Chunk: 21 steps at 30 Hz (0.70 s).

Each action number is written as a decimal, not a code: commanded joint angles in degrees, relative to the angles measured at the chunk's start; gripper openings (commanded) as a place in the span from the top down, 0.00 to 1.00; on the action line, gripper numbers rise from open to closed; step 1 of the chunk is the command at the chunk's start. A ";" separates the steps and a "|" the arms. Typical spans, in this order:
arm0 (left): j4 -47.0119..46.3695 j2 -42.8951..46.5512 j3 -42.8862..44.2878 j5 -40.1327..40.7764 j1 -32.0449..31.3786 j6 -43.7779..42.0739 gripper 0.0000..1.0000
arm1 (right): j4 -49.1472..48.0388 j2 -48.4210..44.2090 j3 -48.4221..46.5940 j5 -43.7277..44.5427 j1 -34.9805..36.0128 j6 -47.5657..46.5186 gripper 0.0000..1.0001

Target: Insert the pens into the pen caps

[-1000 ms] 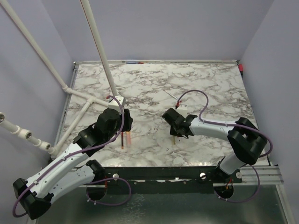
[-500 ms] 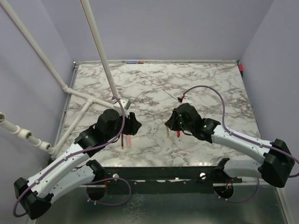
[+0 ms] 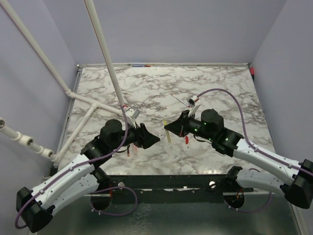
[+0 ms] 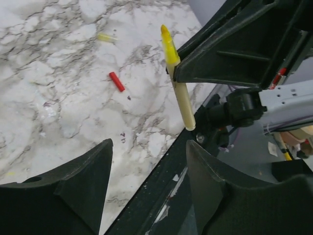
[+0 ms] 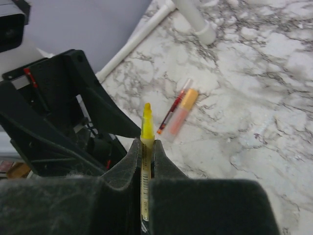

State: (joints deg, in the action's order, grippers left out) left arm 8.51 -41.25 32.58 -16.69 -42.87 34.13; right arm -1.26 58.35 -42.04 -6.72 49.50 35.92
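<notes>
My right gripper (image 5: 145, 146) is shut on a yellow pen (image 5: 146, 128), uncapped tip up, and holds it above the table (image 3: 167, 132). My left gripper (image 4: 149, 147) is open and empty. It faces the pen (image 4: 175, 78) from the left, a short gap away (image 3: 150, 140). A red cap (image 4: 116, 81) lies on the marble, also in the top view (image 3: 186, 140). A yellow cap (image 4: 105, 37) lies beyond it. A red pen (image 5: 172, 105) and an orange pen (image 5: 181, 111) lie side by side near the left arm (image 3: 130, 147).
A thin whitish pen (image 3: 178, 100) lies farther back on the marble table (image 3: 220, 88). White pipes (image 3: 105, 54) slant over the table's left side. The dark front rail (image 3: 166, 182) runs along the near edge, in front of both grippers.
My right gripper has lifted the yellow pen off the table and swung it left. My left gripper has turned right to face it, away from the red and orange pens.
</notes>
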 commanded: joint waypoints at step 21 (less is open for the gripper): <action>-28.91 2.81 -6.21 -16.15 0.11 14.65 0.45 | -29.13 3.34 2.96 -14.90 5.89 6.18 0.99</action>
State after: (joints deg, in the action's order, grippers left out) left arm -16.47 -38.79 27.18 -29.21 -42.87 47.44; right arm -24.32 61.30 -40.03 -20.23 54.28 41.01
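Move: The yellow pen, upright in the right gripper, is about 7 cm to the right of the left hand, some 3 cm ahead and 2 cm above it. The orange-capped pen lies on the table 7 cm ahead, 7 cm left and 21 cm below the left hand. From the right hand, the open left gripper is 7 cm left, 3 cm back and 2 cm lower; the red cap is 6 cm ahead, 12 cm right and 23 cm below. Rising together, the hands close in on each other: the right carries the yellow pen up about 6 cm, back and left, still pinched, turning counter-clockwise. The left climbs some 7 cm, drifting back and slightly right, its fingers tipping up about 20 degrees and staying open to receive the pen between their tips. ##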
